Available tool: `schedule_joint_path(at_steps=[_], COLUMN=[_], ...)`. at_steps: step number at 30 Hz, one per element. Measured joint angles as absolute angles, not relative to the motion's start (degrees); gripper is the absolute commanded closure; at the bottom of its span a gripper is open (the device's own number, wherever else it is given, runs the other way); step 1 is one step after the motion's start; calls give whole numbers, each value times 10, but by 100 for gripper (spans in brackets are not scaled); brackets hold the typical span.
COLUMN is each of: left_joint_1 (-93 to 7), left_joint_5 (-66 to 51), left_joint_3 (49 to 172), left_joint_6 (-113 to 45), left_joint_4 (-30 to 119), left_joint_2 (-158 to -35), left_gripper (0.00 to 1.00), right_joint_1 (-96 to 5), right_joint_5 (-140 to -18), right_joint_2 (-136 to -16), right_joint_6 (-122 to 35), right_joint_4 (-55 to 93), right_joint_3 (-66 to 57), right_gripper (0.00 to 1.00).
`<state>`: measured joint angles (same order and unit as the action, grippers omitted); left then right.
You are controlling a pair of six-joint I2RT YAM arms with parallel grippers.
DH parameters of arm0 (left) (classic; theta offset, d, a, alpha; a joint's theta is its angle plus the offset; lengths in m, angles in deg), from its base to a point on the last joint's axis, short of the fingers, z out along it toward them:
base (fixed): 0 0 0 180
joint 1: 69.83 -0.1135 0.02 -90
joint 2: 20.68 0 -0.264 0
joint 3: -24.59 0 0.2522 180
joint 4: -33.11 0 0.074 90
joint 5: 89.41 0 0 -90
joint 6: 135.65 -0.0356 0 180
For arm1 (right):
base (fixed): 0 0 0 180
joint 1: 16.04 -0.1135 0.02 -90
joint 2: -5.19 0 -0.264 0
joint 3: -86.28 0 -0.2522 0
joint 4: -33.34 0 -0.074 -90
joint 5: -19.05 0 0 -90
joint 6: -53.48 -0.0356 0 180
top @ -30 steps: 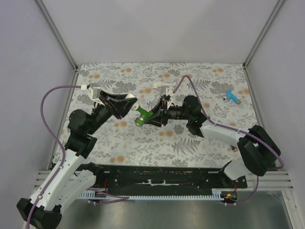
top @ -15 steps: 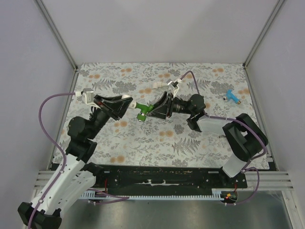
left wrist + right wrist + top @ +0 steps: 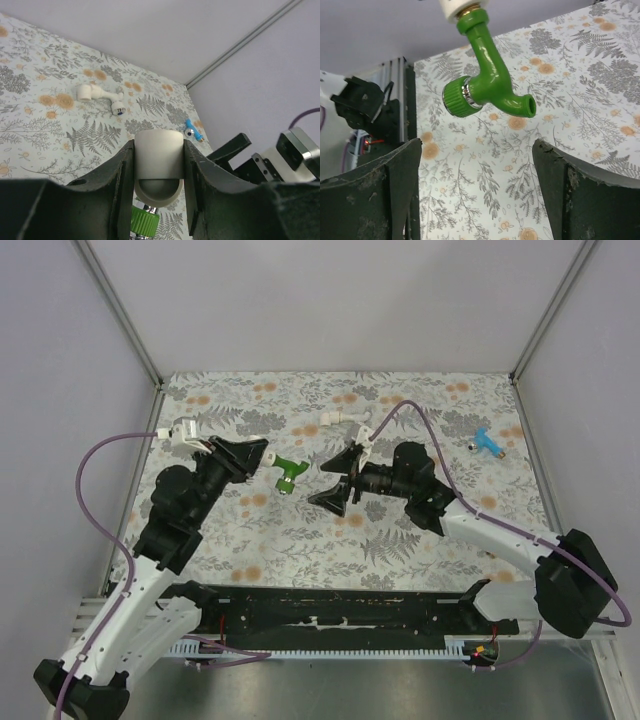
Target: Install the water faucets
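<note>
The bright green water faucet [image 3: 288, 472] hangs in the air, its threaded end in a white elbow fitting [image 3: 159, 150]. My left gripper [image 3: 262, 455] is shut on that fitting, one finger on each side. From the left wrist only the faucet's green collar [image 3: 145, 222] shows, below the fitting. My right gripper [image 3: 333, 478] stands open just right of the faucet, apart from it. In the right wrist view the green faucet [image 3: 487, 80] sits above and beyond the wide-spread fingers [image 3: 405, 170], with nothing between them. A blue faucet [image 3: 487, 443] lies at the far right of the mat.
A white pipe piece with a blue tip [image 3: 340, 420] lies on the flowered mat behind the grippers; the left wrist also sees this piece [image 3: 100, 95] and the blue faucet [image 3: 191, 131]. Grey walls close the back and sides. A black rail [image 3: 330, 615] runs along the near edge.
My right gripper has opened, let go of the green faucet and drawn back to the right. The left gripper still holds the fitting, now with the faucet hanging from it.
</note>
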<state>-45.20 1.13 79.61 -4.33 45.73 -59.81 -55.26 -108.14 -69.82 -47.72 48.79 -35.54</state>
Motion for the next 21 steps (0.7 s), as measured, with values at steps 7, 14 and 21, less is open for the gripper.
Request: schedule_joint_path(at_steps=[7,14,21], left_joint_1=[-452,-452,-452], left_joint_5=[33,38,43], left_joint_3=[805,817,819], left_joint_6=[-26,-17,-8], left_joint_4=[499,522,530], left_joint_2=[-614,-616,-616], left_gripper=[98,98,98], right_joint_1=[-659,-761,-839], right_joint_5=[-931,-775,-617], right_joint_2=[-677,-682,-767], right_joint_6=[-284,-124,1], right_joint_4=[361,360,470], right_joint_3=[-327,-323,-313], right_gripper=[2,2,2])
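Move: The green faucet, hanging from the white elbow in the left grip, is about 7 cm to the right hand's left, 1 cm ahead and roughly level. The elbow sits some 12 cm left, 4 cm ahead and 4 cm higher. The white faucet on the table is roughly 18 cm ahead, 4 cm right and 20 cm below. From the left hand, the green faucet lies about 5 cm right, 1 cm back and 5 cm down. Sweep the wide-open right gripper back in about 6 cm to the left, easing a little back and down, and roll it some 45 degrees counter-clockwise as seen from behind the hand, so the fingers come around the green faucet's knurled handle without closing. Keep the left grip on the white elbow and let that hand sink about 2 cm, tipping slightly down. ##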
